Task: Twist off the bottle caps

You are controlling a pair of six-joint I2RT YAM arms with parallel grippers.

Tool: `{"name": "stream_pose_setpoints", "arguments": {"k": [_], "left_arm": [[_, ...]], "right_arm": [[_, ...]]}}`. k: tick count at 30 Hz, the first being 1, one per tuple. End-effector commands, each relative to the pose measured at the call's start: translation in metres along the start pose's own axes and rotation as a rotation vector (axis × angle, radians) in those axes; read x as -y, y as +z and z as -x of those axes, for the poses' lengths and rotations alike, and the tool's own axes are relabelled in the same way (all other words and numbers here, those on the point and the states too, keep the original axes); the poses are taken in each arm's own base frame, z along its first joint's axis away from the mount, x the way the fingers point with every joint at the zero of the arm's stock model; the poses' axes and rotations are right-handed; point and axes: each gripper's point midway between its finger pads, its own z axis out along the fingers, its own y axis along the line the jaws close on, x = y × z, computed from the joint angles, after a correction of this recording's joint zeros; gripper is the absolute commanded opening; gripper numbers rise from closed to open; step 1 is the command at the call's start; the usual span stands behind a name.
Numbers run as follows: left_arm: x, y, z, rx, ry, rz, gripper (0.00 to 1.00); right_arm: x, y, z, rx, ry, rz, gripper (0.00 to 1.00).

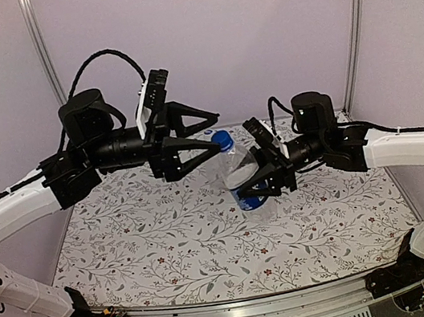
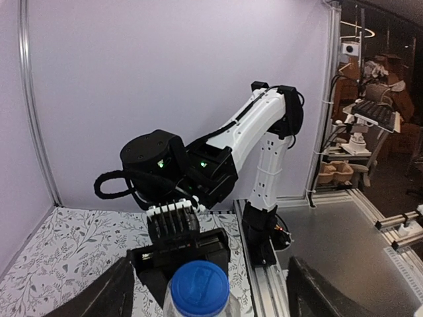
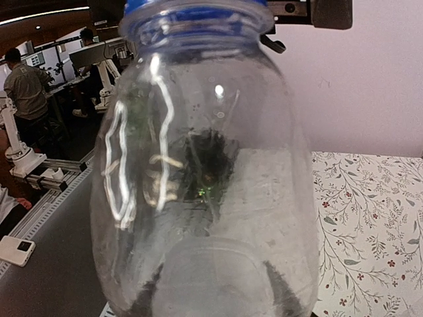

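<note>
A clear bottle point(image 1: 241, 171) with a dark blue label band hangs tilted above the mat, and my right gripper point(image 1: 270, 182) is shut on its lower body. Its solid blue cap point(image 1: 223, 140) sits on the neck. My left gripper point(image 1: 215, 133) is open, one finger on either side of the cap and neither touching it. In the left wrist view the blue cap point(image 2: 196, 285) lies low between the spread fingers point(image 2: 109, 294). The bottle point(image 3: 205, 165) fills the right wrist view, and my right gripper point(image 3: 211, 290) shows only as dark shapes through the plastic.
A floral-patterned mat point(image 1: 153, 241) covers the table. An aluminium rail point(image 1: 246, 315) runs along the near edge with both arm bases on it. White backdrop walls and metal posts point(image 1: 38, 41) close off the back and sides.
</note>
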Motion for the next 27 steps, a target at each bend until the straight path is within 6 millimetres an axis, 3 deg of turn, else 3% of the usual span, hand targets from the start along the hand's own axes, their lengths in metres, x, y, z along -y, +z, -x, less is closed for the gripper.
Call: {"name": "stream_pose_setpoints", "arguments": {"k": [1, 16, 27], "left_arm": [[0.007, 0.004, 0.004, -0.003, 0.025, -0.098, 0.76], [0.001, 0.017, -0.008, -0.043, -0.005, -0.148, 0.52], [-0.001, 0.016, -0.011, -0.047, -0.016, -0.129, 0.26]], "right_arm": [[-0.005, 0.002, 0.007, 0.011, 0.0, 0.06, 0.41], [-0.005, 0.003, 0.005, 0.007, 0.013, 0.075, 0.41], [0.003, 0.003, 0.001, -0.004, 0.018, 0.019, 0.41]]}}
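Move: The blue cap of the Pepsi bottle lies about 2 cm to the right of the left hand and 2 cm below it, level with it in forward reach, facing its open fingers. The bottle's middle is some 6 cm right, 3 cm back and 11 cm below. The clear bottle stands about 22 cm ahead, 0 cm sideways, and some 30 cm lower. From the right hand, the cap is roughly 4 cm ahead, 4 cm left and 11 cm up. Rightward first, then down as well, the left hand eases in on the blue cap, about 2 cm across and 1.5 cm lower, turning some 10 degrees clockwise early on. Its wide-open fingers close steadily around the cap's sides until they are about to pinch it. The right hand stays nearly in place and keeps its grip on the bottle body. ##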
